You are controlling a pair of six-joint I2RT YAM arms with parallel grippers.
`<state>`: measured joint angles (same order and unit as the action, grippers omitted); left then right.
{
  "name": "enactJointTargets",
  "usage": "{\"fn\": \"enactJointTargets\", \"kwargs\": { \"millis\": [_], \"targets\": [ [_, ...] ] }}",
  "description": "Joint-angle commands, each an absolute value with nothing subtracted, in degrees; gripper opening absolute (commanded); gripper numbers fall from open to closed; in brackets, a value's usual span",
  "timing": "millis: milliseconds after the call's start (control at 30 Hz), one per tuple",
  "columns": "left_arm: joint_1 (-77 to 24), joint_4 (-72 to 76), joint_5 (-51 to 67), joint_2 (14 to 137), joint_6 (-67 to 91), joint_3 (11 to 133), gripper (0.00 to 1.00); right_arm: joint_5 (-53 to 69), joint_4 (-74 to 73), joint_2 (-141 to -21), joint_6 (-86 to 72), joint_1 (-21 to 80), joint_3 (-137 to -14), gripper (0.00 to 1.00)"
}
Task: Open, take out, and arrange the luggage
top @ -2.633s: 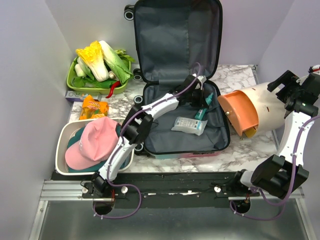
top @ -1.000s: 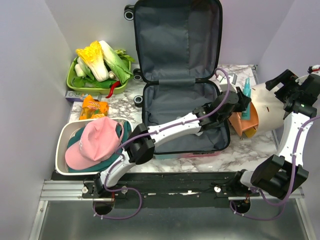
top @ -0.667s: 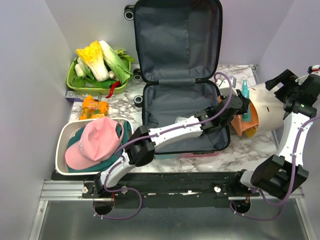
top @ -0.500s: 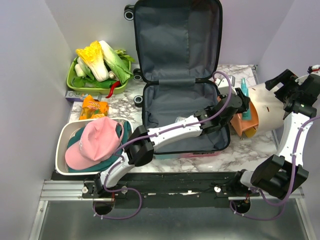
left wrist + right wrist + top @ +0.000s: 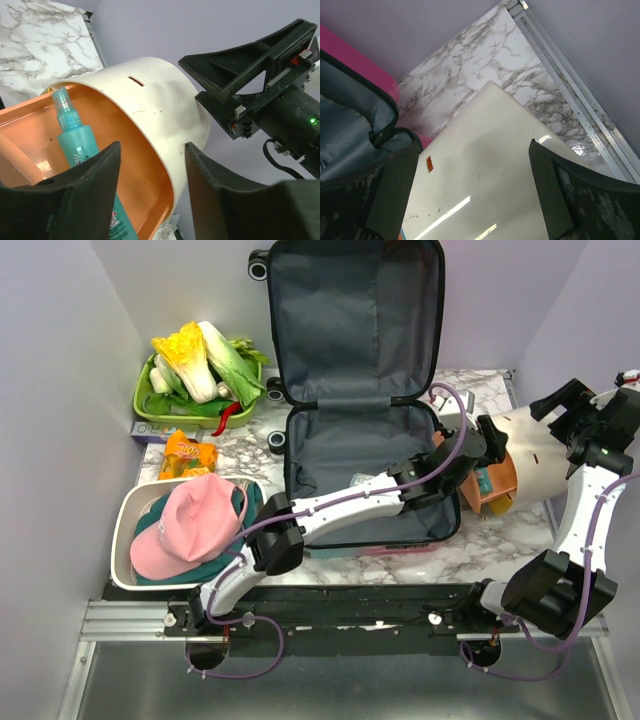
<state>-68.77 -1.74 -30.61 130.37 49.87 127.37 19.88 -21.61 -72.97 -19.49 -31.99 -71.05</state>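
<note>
The luggage [image 5: 350, 440] lies open on the marble table, its lid [image 5: 350, 320] leaning on the back wall, a clear packet [image 5: 362, 480] partly hidden in its grey base. My left arm reaches across it to the cream container [image 5: 530, 455] [image 5: 155, 90], which is tipped with its orange mouth leftward. A teal spray bottle [image 5: 75, 145] [image 5: 483, 480] lies inside. The left gripper [image 5: 152, 150] [image 5: 487, 445] hovers open at the rim, holding nothing. My right gripper [image 5: 473, 145] [image 5: 565, 415] hangs by the container's body [image 5: 485, 165], jaws wide open and empty.
A green tray [image 5: 145, 405] of cabbage and a chilli stands back left, an orange snack packet [image 5: 187, 453] in front of it. A white basin [image 5: 125, 540] at front left holds a pink cap [image 5: 190, 525]. Walls close in left, right and behind.
The left gripper's jaws have opened and let go of the teal bottle, which dropped from upright at the rim into the container. The right arm has not moved.
</note>
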Motion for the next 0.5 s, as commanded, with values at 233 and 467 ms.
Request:
{"fn": "enactJointTargets", "kwargs": {
  "millis": [233, 467],
  "targets": [
    [-69.2, 0.1, -26.2, 118.1, 33.4, 120.3, 0.99, 21.2, -26.5, -73.1, -19.9, -31.8, -69.0, 1.0],
    [-63.1, -3.7, -27.5, 104.3, 29.7, 105.7, 0.99, 19.6, -27.0, -72.2, -19.2, -31.8, -69.2, 1.0]
  ]
}}
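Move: The white tube, probably the next thing to pick, lies in the open suitcase some 21 cm to the left hand's left, about 3 cm back and 22 cm below it. The teal bottle sits in the bag's mouth almost straight underneath, roughly 1 cm ahead, level sideways and 11 cm down; the bag's middle is about 9 cm to the right, 1 cm ahead and 14 cm down. From the idle right hand the tube is some 34 cm left, 9 cm back and 20 cm below. The left hand leaves the teal bottle in the bag, opening its half-open fingers wide as it first eases up about 3 cm and slightly back from the bag's mouth. It then swings quickly to its left, ending about 8 cm left and 6 cm higher above the suitcase's right side, while the fingers tilt up some 10 degrees and the hand's left side rises about as much. ##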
